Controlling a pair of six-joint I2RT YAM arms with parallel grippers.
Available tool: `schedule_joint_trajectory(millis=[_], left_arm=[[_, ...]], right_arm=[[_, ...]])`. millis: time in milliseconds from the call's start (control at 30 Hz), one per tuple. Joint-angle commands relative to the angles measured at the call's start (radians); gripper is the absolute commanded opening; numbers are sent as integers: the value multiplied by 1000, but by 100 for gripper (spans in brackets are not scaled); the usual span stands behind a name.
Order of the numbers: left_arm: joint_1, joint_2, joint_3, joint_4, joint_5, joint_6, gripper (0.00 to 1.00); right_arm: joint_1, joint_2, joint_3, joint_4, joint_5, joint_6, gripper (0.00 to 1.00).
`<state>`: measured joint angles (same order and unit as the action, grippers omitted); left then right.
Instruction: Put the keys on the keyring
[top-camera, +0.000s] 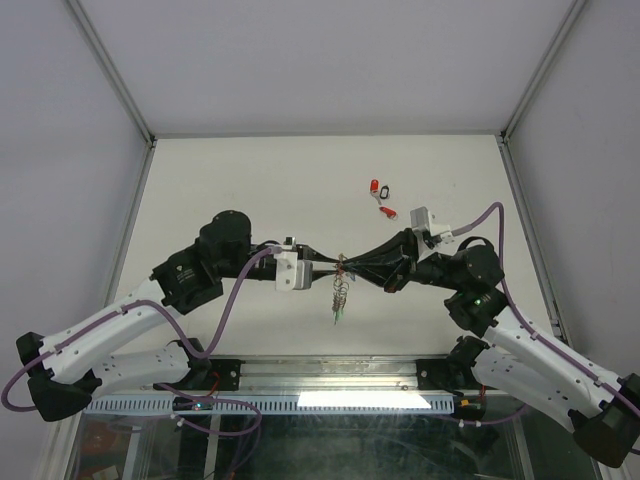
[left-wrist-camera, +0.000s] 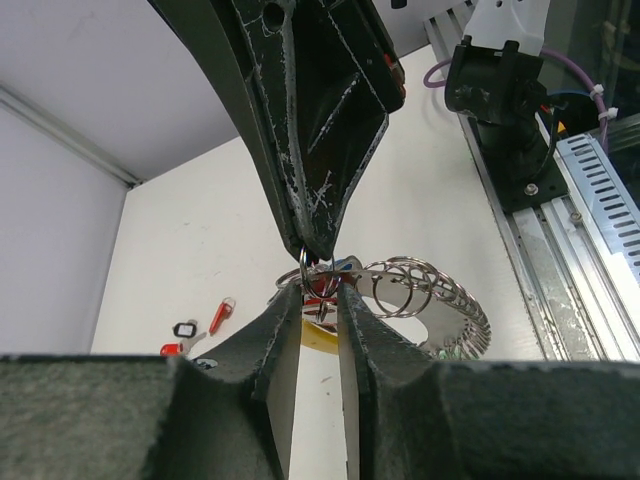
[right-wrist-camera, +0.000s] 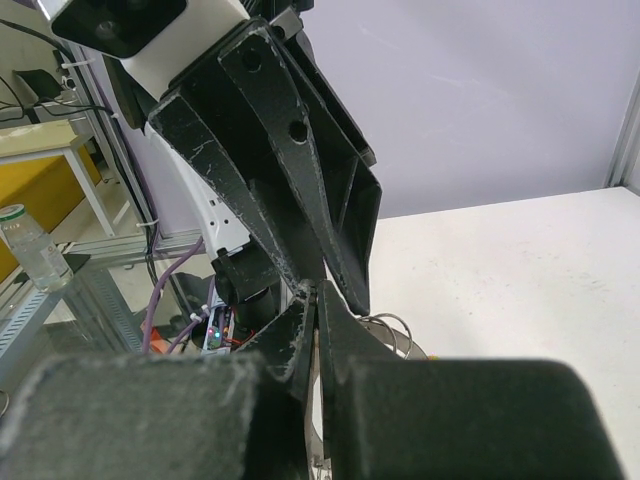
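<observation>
Both grippers meet in mid-air over the table's middle. My right gripper is shut on the top of the keyring, a silvery coil with a yellow arc, which hangs below it. My left gripper faces it tip to tip. Its jaws stand a narrow gap apart, pressed on a small split ring with a red-tagged key. Three loose keys lie farther back on the table: a red tag, a black tag and another red one.
The white table is walled by grey panels and metal posts on three sides. An aluminium rail with both arm bases runs along the near edge. Purple cables loop beside each arm.
</observation>
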<state>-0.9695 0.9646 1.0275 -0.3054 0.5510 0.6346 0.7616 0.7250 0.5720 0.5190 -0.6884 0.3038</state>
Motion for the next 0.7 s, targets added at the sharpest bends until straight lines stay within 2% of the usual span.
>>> schedule_joint_trajectory(millis=[0,267,433,467,567,667], left_arm=[[-8,-2,-11,84,26,-43,17],[-8,8,-9,100,30,-48,0],[-6,9,2,75,-10,-27,0],[-6,15,11,56,-24,-21,0],[-2,47,64,-41,-64,24,0],[0,67,103,-127,-98,71,0]], right_arm=[[1,-16,44,71,0,-17,0],[1,-19,31,50,-2,-31,0],[1,-32,57,-50,12,-90,0],[1,-38,66,-79,21,-108,3],[1,-54,113,-205,55,-175,22],[2,-61,172,-369,96,-239,33]])
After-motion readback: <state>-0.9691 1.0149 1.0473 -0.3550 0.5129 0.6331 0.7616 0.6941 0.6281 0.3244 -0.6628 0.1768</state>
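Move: The keyring's wire end, gripped by the shut right fingers, sits between the parted left fingers, about 1 cm to the right of the left hand point and level with it; for the right hand it is right at the hand point. From the left hand, the blue key hangs some 3 cm below, 1 cm back and 1 cm right, and the green key about 10 cm below, 1 cm back and 1 cm right. Left fingers shut on the keyring's end, then move about 2 cm down and forward as right fingers open. ##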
